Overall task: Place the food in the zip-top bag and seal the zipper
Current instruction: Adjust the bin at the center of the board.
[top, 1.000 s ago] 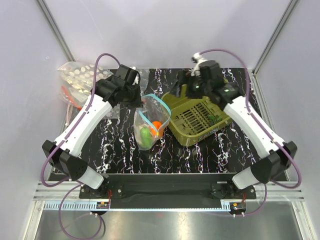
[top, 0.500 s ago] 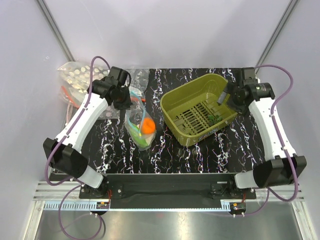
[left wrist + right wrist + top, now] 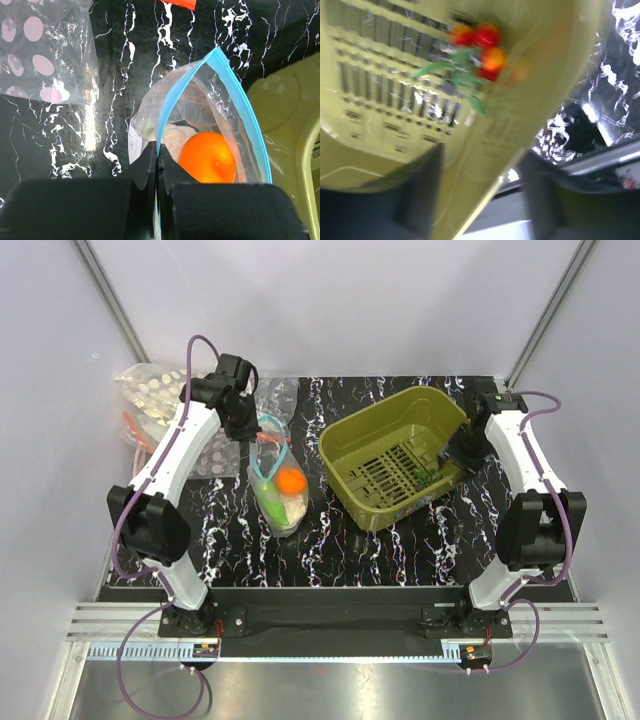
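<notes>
The zip-top bag (image 3: 277, 490) hangs clear and open-mouthed at the table's middle left. My left gripper (image 3: 243, 428) (image 3: 158, 150) is shut on its teal-blue zipper (image 3: 235, 95) at the near end of the strip. Inside the bag (image 3: 150, 107) lie a round orange food piece (image 3: 291, 480) (image 3: 207, 157) and a pale cream piece (image 3: 172, 139). My right gripper (image 3: 458, 452) (image 3: 480, 185) stands open, its fingers straddling the right wall of the olive basket (image 3: 395, 430) (image 3: 380, 130). A small red-and-green food piece (image 3: 475, 47) (image 3: 428, 476) lies on the basket's floor. The right wrist view is blurred.
A clear bag of white round pieces (image 3: 150, 395) (image 3: 45, 50) lies at the back left, beside a red-orange strip (image 3: 180, 3) of another bag. The basket's rim (image 3: 295, 120) stands just right of the held bag. Grey walls enclose the black marbled table (image 3: 400, 540).
My left gripper has carried the bag left and toward the back. The right arm has swung from the basket's back left corner to its right wall and now straddles that wall.
</notes>
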Robot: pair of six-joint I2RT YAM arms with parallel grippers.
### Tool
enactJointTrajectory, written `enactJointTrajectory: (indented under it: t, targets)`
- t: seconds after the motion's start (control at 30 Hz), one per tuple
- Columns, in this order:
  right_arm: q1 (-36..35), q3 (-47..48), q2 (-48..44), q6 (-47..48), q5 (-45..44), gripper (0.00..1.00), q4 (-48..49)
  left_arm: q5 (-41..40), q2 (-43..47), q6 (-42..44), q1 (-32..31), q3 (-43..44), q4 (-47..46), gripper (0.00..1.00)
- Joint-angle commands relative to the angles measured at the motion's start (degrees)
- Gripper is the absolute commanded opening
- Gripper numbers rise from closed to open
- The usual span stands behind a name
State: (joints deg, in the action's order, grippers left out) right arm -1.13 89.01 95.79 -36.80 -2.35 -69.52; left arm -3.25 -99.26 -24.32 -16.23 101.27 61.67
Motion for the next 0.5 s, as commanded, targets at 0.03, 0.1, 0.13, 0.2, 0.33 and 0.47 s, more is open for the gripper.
enactJointTrajectory:
  t: [0.03, 0.1, 0.13, 0.2, 0.33, 0.47]
  targets:
    - [-0.2, -3.0, -1.6, -1.9, 2.6, 0.32, 2.4, 0.7, 2.4, 2.1, 0.2, 1.9, -0.5, 0.0]
    - [-0.2, -0.9, -1.5, 0.2, -1.3, 0.07, 2.0, 0.9, 3.6, 2.3, 0.1, 0.5, -0.8, 0.0]
    - [-0.2, 1.8, -1.3, 4.1, -3.2, 0.0, 1.2, 0.9, 4.1, 2.2, 0.2, 0.2, -0.8, 0.0]
    - [-0.2, 4.7, -0.4, 8.8, -5.6, 0.0, 0.2, 1.0, 5.1, 2.1, 0.2, -0.5, -0.8, 0.0]
    - [-0.2, 8.8, -0.7, 19.1, -13.8, 0.0, -0.6, 0.9, 6.5, 1.6, 0.1, -0.6, -0.1, 0.0]
    - [-0.3, 13.0, -0.3, 22.8, -14.9, 0.0, 0.5, 1.7, 8.1, -0.4, 0.2, -1.6, -0.5, 0.0]
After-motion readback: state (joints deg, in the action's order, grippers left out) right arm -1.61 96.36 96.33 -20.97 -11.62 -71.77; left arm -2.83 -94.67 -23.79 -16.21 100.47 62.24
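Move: The bin's right-hand rim already runs between the right gripper's half-closed fingers, only about 1 cm below the hand point. The bin's middle is some 13 cm to the left, about 1 cm farther out and 7 cm down; the cherry tomatoes on its floor lie roughly 3 cm ahead, 1 cm left and 11 cm down. From the left gripper, the bin's middle is about 31 cm right, 4 cm back and 11 cm below. Dip the right gripper about 1 cm and shut its fingers on the bin's right rim, then, keeping the pinch, draw the rim rightward about 3.5 cm and up past the starting height, turning the wrist counter-clockwise and rolling its left side down, under 20 degrees in all. Meanwhile lift the left gripper a little, easing back slightly, still pinching the bag's lip. ##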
